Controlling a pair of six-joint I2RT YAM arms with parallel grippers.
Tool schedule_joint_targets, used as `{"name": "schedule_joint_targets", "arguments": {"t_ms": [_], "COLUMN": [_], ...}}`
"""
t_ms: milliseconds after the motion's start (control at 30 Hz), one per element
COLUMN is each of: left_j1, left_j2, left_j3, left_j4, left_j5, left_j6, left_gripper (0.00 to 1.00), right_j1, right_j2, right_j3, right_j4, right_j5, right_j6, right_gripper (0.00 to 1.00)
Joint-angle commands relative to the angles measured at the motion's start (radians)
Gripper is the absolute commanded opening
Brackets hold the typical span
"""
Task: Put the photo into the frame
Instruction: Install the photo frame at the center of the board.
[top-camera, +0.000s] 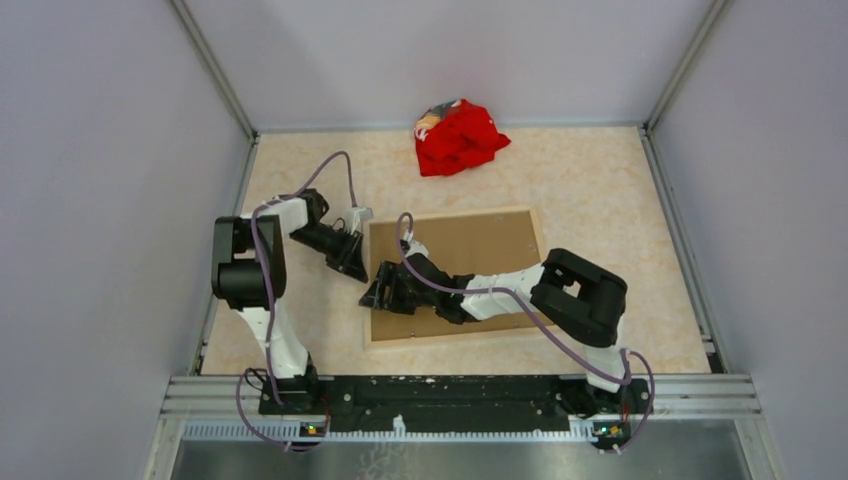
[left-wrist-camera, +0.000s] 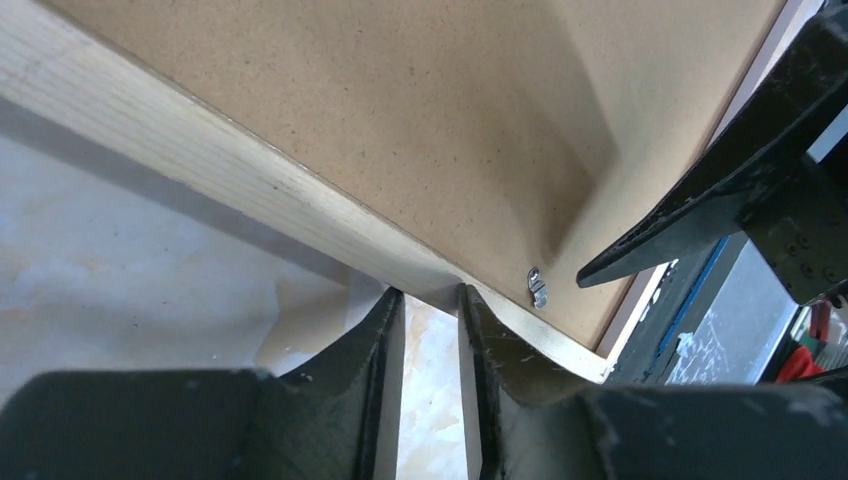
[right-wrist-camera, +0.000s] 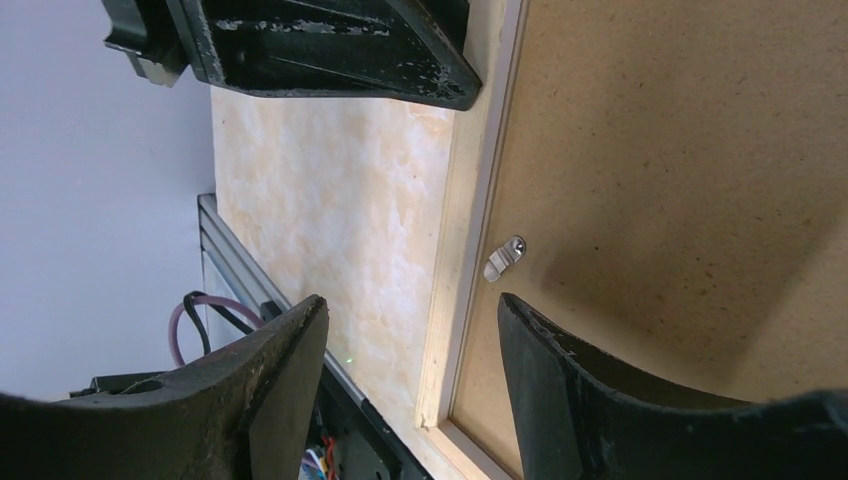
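The frame (top-camera: 452, 213) lies face down on the table, its pale wood edge around a brown backing board (top-camera: 480, 250). The photo is hidden. My left gripper (top-camera: 355, 262) is at the frame's left edge. In the left wrist view its fingertips (left-wrist-camera: 432, 300) touch the wood edge (left-wrist-camera: 250, 190), a narrow gap between them showing only table. My right gripper (top-camera: 378, 295) hangs over the same edge, nearer the front. It stands open (right-wrist-camera: 410, 320), one finger over the table and one over the board (right-wrist-camera: 680, 150). A small metal clip (right-wrist-camera: 503, 260) sits on the board by the edge.
A crumpled red cloth (top-camera: 458, 137) lies at the back of the table by the far wall. Grey walls close in the left, right and back sides. The arms' black base rail (top-camera: 450, 395) runs along the near edge.
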Motion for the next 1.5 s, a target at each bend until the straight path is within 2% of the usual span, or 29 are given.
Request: {"name": "schedule_joint_targets", "arguments": {"t_ms": [0, 100, 1467], "left_j1": [-0.004, -0.003, -0.003], "left_j2": [0.012, 0.009, 0.018], "left_j3": [0.003, -0.001, -0.011], "left_j4": [0.022, 0.02, 0.017], "left_j5": [0.0, 0.003, -0.009], "left_j6": [0.003, 0.008, 0.025], "left_gripper": [0.24, 0.19, 0.12], "right_j1": [0.018, 0.021, 0.016], "right_j2": [0.036, 0.044, 0.106], "right_j3": [0.009, 0.013, 0.081], "right_j4": [0.057, 0.05, -0.022], "right_j5": [-0.007, -0.007, 0.06], "right_j6": [0.021, 0.025, -0.032], "right_gripper": [0.63, 0.63, 0.59]}}
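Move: The metal clip on the backing board lies just below the right hand's lower finger: from that hand about 1 cm ahead, 1 cm to its right and 4 cm down. The frame's left strip runs 2 cm to the left of the clip, and its near corner is some 8 cm back from the clip. From the left hand the same strip is 1 cm to the right at its own height, the clip about 5 cm back and 3 cm right. The metal clip beside the frame's left strip is what the right hand goes for: it sinks about 1 cm, then eases about 1 cm left, fingers staying wide open, until the lower fingertip on the board side meets the clip. The left hand stays with its fingertips against the strip's outer side, bracing it, and its part-open fingers draw nearly shut. ##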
